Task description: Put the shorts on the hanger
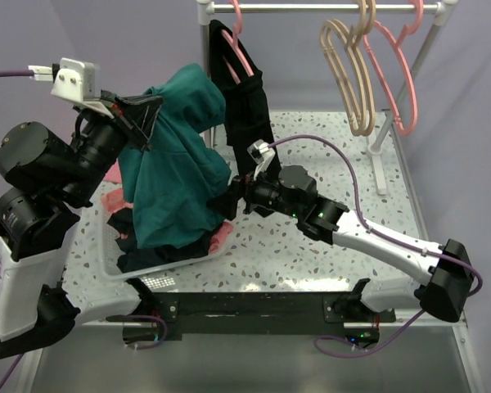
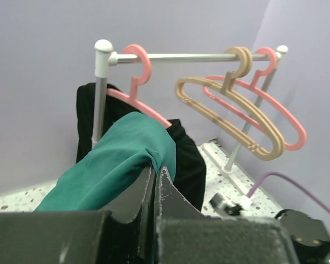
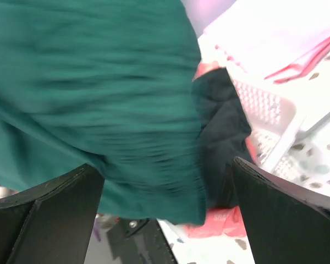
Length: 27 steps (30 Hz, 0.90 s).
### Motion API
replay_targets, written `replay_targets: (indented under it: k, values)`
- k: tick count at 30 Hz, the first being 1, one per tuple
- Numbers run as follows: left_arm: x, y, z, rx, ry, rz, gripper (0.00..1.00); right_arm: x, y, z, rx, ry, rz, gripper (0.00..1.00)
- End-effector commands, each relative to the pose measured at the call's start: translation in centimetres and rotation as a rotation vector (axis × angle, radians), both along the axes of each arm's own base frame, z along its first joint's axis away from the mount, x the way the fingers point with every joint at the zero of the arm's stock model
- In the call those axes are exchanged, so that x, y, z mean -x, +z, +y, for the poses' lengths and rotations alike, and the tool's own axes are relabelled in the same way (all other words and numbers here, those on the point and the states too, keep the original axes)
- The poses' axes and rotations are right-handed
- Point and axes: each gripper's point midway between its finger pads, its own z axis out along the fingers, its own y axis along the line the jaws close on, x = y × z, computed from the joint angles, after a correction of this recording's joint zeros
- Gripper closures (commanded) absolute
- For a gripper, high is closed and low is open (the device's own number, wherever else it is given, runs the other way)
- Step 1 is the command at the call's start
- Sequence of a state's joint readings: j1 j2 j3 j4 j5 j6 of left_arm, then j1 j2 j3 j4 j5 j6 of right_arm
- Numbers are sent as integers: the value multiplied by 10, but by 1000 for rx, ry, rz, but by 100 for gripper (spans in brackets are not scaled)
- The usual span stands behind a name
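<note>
The teal-green shorts (image 1: 176, 164) hang lifted above the white basket (image 1: 114, 266), draped down from my left gripper (image 1: 143, 115), which is shut on their upper edge. In the left wrist view the shorts (image 2: 115, 159) bunch over the closed left gripper (image 2: 155, 171). My right gripper (image 1: 227, 199) is open beside the shorts' lower right edge; in the right wrist view the shorts (image 3: 93, 93) fill the space in front of the open right gripper (image 3: 168, 181). The tan hanger (image 1: 352, 78) hangs on the rail at the back right, also in the left wrist view (image 2: 236, 113).
A long black garment (image 1: 245, 106) hangs on a pink hanger (image 1: 244, 49) at the rail's left end. Another pink hanger (image 1: 401, 74) hangs right of the tan one. The rail's post (image 1: 203, 49) stands behind the shorts. Dark and pink cloths (image 1: 221, 237) lie in the basket.
</note>
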<state>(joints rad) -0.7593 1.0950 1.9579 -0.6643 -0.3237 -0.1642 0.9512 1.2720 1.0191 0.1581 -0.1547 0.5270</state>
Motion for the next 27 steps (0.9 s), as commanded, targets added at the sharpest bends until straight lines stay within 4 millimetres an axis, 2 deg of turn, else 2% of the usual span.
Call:
replay_targets:
  k: [1,6,9,12,13,15,16,17,18,19,20,21,22,23,24,25,26,27]
  values:
    - [24,56,0,104,-95,-155,100,22,24,9,-243,182,40,1]
    - [23,59,-7,117,-120,-157,100,34,42,6,-368,245,29,2]
    - [20,57,-12,128,-128,-155,100,40,45,5,-401,270,68,7]
    - [17,57,-18,138,-144,-157,100,45,49,0,-433,274,90,32]
    - [14,56,-22,140,-147,-151,100,48,54,-3,-444,278,90,53]
    - [13,56,-25,145,-155,-151,100,52,61,-7,-444,278,87,70]
    - [10,54,-29,145,-160,-138,100,58,84,-18,-463,275,26,88]
    - [8,51,-32,141,-166,-129,100,58,75,-21,-399,249,58,97]
    - [6,48,-36,138,-176,-119,100,54,83,-30,-383,193,37,100]
    - [2,41,-44,133,-188,-98,100,55,106,-40,-372,163,-40,100]
    - [1,38,-50,129,-212,-91,100,61,111,-58,-329,118,-41,100]
    - [-1,34,-54,127,-223,-80,100,58,139,-74,-349,57,-93,100]
    - [-6,25,-63,121,-236,-56,100,57,149,-86,-331,12,-143,100]
    - [-6,23,-68,117,-256,-49,100,60,151,-103,-286,-36,-136,100]
    - [-8,19,-72,111,-266,-34,100,63,180,-119,-311,-79,-171,100]
    - [-13,13,-79,109,-275,-8,100,57,187,-130,-285,-138,-194,100]
    - [-14,5,-86,95,-298,18,100,57,182,-138,-229,-162,-174,100]
    - [-15,-1,-92,89,-312,37,100,61,207,-149,-252,-183,-207,100]
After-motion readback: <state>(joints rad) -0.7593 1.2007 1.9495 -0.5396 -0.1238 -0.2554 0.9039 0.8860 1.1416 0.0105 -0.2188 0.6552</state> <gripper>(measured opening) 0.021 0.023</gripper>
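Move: The right hand, open, has the hanging shorts' free lower edge about 2 cm to its left and 3 cm back, roughly level. The clothes basket lies some 17 cm left, 6 cm ahead and 25 cm below it; the black trousers hang about 22 cm ahead and 6 cm right. From the left hand, still gripping the shorts, that edge is some 13 cm right, 3 cm back and 26 cm lower; the tan hangers are about 25 cm ahead, 30 cm right, near level. Dipping about 2 cm, then easing back and slightly up with the fingertips tilting upward, the right hand shuts its fingers on the shorts' free edge, then swings up some 14 cm and right, drawing it away from the basket. The left hand keeps its pinch, creeps up a little, then shifts some 7 cm right, turning clockwise and sinking back to its starting height. ##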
